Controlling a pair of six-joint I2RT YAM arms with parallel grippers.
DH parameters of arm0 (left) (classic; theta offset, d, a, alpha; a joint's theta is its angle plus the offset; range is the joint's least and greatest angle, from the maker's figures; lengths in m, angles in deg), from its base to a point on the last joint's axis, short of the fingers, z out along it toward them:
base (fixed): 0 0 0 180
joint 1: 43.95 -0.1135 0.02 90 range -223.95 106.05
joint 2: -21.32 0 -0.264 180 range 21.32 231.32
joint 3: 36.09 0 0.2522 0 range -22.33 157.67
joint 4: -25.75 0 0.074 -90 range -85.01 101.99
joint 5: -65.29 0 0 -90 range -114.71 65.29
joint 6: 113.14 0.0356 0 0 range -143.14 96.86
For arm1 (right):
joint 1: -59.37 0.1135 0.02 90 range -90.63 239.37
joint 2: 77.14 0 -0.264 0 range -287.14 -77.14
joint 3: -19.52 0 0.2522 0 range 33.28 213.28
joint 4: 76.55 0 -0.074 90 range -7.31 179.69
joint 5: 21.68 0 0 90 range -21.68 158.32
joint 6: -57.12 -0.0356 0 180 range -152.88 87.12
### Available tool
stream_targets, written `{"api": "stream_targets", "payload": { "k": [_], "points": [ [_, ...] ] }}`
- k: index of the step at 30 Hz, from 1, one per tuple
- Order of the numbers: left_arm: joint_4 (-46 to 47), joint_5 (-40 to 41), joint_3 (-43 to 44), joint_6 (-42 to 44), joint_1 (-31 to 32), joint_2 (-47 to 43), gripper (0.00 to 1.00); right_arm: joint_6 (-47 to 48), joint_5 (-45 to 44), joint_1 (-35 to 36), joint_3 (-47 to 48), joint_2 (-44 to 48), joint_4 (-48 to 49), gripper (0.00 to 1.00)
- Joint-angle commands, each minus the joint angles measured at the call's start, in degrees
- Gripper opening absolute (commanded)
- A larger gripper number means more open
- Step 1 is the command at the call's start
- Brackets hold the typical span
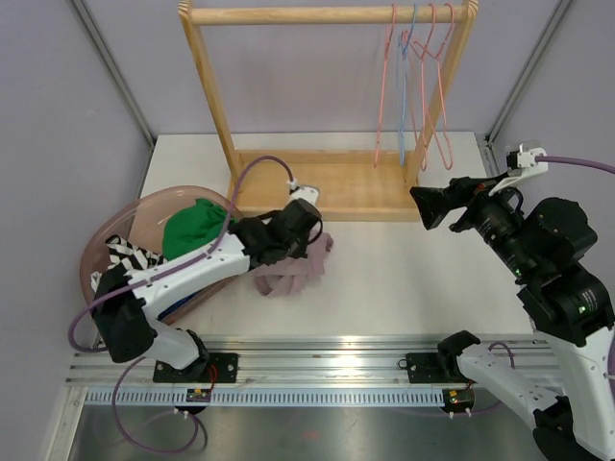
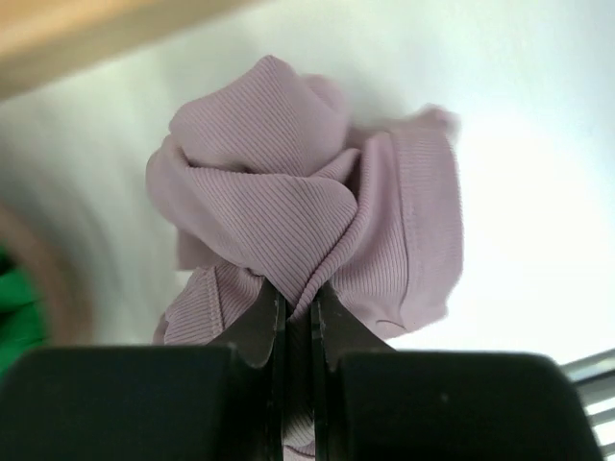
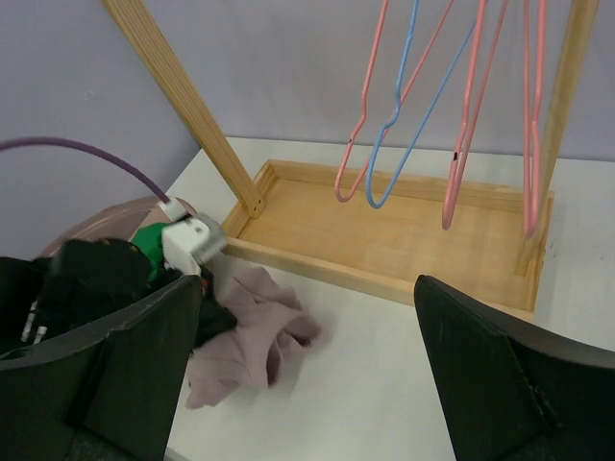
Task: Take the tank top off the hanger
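Observation:
The mauve ribbed tank top lies crumpled on the white table, off any hanger. My left gripper is shut on a fold of it. In the left wrist view the tank top bunches up just past the left gripper, and the fabric is pinched between the nearly closed jaws. Several wire hangers, pink and blue, hang bare at the right end of the rack. My right gripper stands open in the air near the rack's right post, holding nothing. From the right wrist, the tank top and the hangers both show.
A wooden clothes rack with a tray base stands at the back. A pink basket at the left holds a green cloth and a black-and-white cloth. A metal rail runs along the near edge.

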Motion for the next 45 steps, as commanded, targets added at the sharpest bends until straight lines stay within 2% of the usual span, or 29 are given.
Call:
{"api": "stream_targets", "payload": {
  "k": [1,8,13,18,24,25,26,29,31,33,40,41,43,45],
  "points": [
    [-5.9,5.1,6.3,0.8,-5.0,-6.5,0.0,0.1,-0.8,-0.3,-0.1,-0.4,2.6,1.0],
    [-12.3,6.5,13.1,1.2,-16.1,-13.0,0.0,0.2,-0.8,-0.3,-1.0,-2.0,4.4,0.99],
    [-16.8,7.3,16.9,1.6,-27.6,-16.0,0.0,0.6,-0.5,-0.3,-1.4,-3.4,5.5,0.99],
    [-17.6,3.1,15.8,3.0,-40.0,-19.1,0.0,0.5,0.3,-0.3,-2.3,-4.6,7.0,0.99],
    [-16.4,-2.2,7.9,4.3,-51.8,-20.7,0.01,0.5,1.8,-0.2,-1.8,-6.2,7.9,1.0],
    [-16.2,-2.6,6.6,4.7,-53.0,-20.9,0.08,0.5,2.0,-0.3,-1.7,-6.4,8.0,0.99],
    [-16.0,-2.8,4.5,4.7,-54.1,-21.1,0.28,0.5,2.1,-0.3,-1.5,-6.8,7.9,1.0],
    [-15.4,-3.3,2.4,5.3,-57.2,-22.0,0.42,0.3,2.1,-0.3,-1.0,-7.9,7.2,0.99],
    [-15.9,-2.1,2.5,5.0,-57.9,-23.2,0.74,0.2,1.4,-0.3,-0.7,-8.7,6.3,1.0],
    [-16.1,-2.0,3.5,5.0,-57.9,-24.3,0.99,-0.1,0.9,-0.3,-0.3,-8.9,5.2,0.99],
    [-14.5,-11.1,4.4,9.2,-55.3,-30.1,0.99,0.8,-5.2,-0.3,0.4,-11.1,-0.1,0.99],
    [-14.5,-10.8,4.3,9.4,-52.4,-31.5,0.99,1.1,-6.5,-0.3,0.5,-11.4,-1.1,0.99],
    [-14.6,-8.9,3.8,9.9,-50.8,-32.8,0.99,1.5,-8.0,-0.2,0.4,-11.6,-4.0,0.99],
    [-14.9,-3.8,3.0,10.2,-47.7,-35.6,0.99,1.7,-10.5,-0.3,-0.2,-11.1,-6.3,1.0]
  ]
}}
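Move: The mauve tank top is already clutched in the left fingers. The plastic basin it is bound for has its middle about 33 cm to this hand's left, 3 cm ahead and 11 cm below; in the basin the green top lies around 25 cm left and 9 cm ahead, the striped top roughly 43 cm left and level with the hand. The rack's base is some 21 cm ahead, 3 cm right. From the right hand the basin is about 55 cm left, 6 cm ahead, 41 cm below. The mauve tank top, still pinched by the left hand, is lifted about 15 cm and carried quickly left, some 33 cm, in an arc over the basin rim, the hand turning roughly 50 degrees counter-clockwise. Lowering about 7 cm, the fingers open wide and let go, then rise and draw back rightward. The open right hand eases down about 7 cm and forward 6 cm, tipping slightly down. ##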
